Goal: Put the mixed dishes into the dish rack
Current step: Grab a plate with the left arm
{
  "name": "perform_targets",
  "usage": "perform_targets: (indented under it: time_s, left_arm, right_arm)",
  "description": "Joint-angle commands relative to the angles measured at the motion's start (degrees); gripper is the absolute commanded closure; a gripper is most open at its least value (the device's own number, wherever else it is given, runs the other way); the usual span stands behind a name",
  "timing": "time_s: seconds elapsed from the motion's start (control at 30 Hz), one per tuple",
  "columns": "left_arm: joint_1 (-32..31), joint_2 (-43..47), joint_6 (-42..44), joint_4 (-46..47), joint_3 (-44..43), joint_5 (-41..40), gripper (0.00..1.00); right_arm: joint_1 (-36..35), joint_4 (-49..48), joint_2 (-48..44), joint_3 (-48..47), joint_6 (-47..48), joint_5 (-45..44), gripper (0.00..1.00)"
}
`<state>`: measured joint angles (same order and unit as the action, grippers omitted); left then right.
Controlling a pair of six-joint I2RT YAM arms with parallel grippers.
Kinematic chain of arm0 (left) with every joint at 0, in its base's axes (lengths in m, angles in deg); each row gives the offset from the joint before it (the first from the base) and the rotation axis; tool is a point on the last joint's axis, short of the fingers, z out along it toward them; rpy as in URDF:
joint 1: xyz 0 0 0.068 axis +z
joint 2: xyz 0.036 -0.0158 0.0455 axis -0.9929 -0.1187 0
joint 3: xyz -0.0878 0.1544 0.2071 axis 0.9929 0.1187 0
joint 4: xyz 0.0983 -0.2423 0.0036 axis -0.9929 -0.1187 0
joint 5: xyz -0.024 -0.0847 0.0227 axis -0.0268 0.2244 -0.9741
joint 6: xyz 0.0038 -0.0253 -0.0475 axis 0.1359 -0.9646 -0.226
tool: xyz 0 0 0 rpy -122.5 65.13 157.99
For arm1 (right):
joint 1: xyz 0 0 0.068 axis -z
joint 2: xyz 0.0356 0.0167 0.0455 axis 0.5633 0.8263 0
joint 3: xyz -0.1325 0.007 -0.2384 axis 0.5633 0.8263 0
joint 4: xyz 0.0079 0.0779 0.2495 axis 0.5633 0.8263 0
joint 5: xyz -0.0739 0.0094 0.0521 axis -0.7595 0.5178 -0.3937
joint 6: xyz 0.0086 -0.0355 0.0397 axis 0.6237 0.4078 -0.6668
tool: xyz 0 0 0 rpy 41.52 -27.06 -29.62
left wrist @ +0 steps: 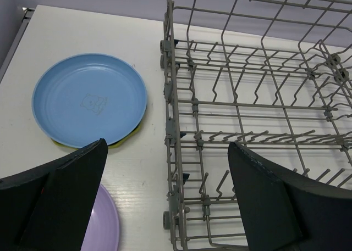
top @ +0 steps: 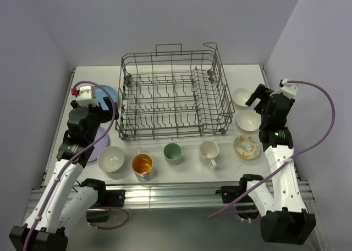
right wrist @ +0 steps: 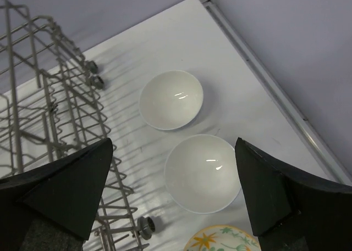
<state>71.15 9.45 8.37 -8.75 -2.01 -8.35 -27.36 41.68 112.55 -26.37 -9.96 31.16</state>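
Observation:
The dish rack point(top: 173, 94) stands empty at the table's middle back. Left of it a blue plate point(left wrist: 89, 99) lies on a yellow-green plate point(left wrist: 129, 137), with a lavender plate point(left wrist: 104, 223) nearer. My left gripper point(left wrist: 166, 149) hovers open above the rack's left wall point(left wrist: 175, 130), holding nothing. Two white bowls point(right wrist: 171, 99) point(right wrist: 202, 173) and a floral bowl point(right wrist: 223, 239) sit right of the rack. My right gripper point(right wrist: 174, 144) hangs open over the nearer white bowl. Along the front stand a third white bowl point(top: 110, 159), orange-inside cup point(top: 142, 165), pale green cup point(top: 172, 152) and white mug point(top: 209, 152).
Lilac walls close in the table on the left, back and right. A raised metal rail point(right wrist: 275, 86) runs along the right table edge near the bowls. The rack's loop handles point(top: 168, 46) rise above its rim.

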Motion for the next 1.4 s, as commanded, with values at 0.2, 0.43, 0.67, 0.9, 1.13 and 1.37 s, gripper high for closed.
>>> perform_targets:
  time_s: [0.2, 0.43, 0.67, 0.9, 1.13, 1.37]
  left_arm:
    - [7.1, -3.2, -9.3, 1.2, -4.4, 13.0, 0.01]
    - [20.9, -14.4, -25.7, -1.0, -13.7, 26.6, 0.03]
    - [31.0, -34.0, -36.7, -1.5, -21.1, 34.6, 0.12]
    - [33.1, -46.1, -35.9, -10.5, -29.8, 21.6, 0.11]
    - [33.8, -55.1, -32.7, -13.5, -33.3, 13.8, 0.21]
    - [33.7, -60.4, -28.1, -15.6, -35.5, 9.8, 0.26]
  right_arm:
    - [-1.1, 11.8, 1.0, -10.4, 32.3, 48.2, 0.0]
    - [-1.3, 12.1, 5.2, -14.3, 35.1, 60.8, 0.0]
    - [-1.2, 11.2, 9.8, -14.0, 33.7, 68.6, 0.0]
    - [-1.2, 8.8, 6.3, -10.3, 32.6, 68.8, 0.0]
    - [-1.2, 8.6, 4.7, -9.9, 31.7, 64.8, 0.0]
    - [-1.2, 8.4, 4.7, -9.7, 31.2, 65.3, 0.0]
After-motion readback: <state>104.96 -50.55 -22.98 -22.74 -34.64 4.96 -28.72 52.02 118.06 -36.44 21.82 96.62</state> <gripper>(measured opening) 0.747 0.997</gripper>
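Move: The blue plate lies about 15 cm ahead of the left hand, 12 cm to its left and some 23 cm below. On the same table, the purple plate is roughly 18 cm nearer the base than the blue one and 4 cm farther left; the dish rack's middle is about 34 cm to the blue plate's right and 1 cm farther out. From the right hand, the blue plate lies some 62 cm left and 14 cm ahead. Left hand sweeps left and forward, then sinks 17 cm towards the blue plate, tipping down; right swings left. ##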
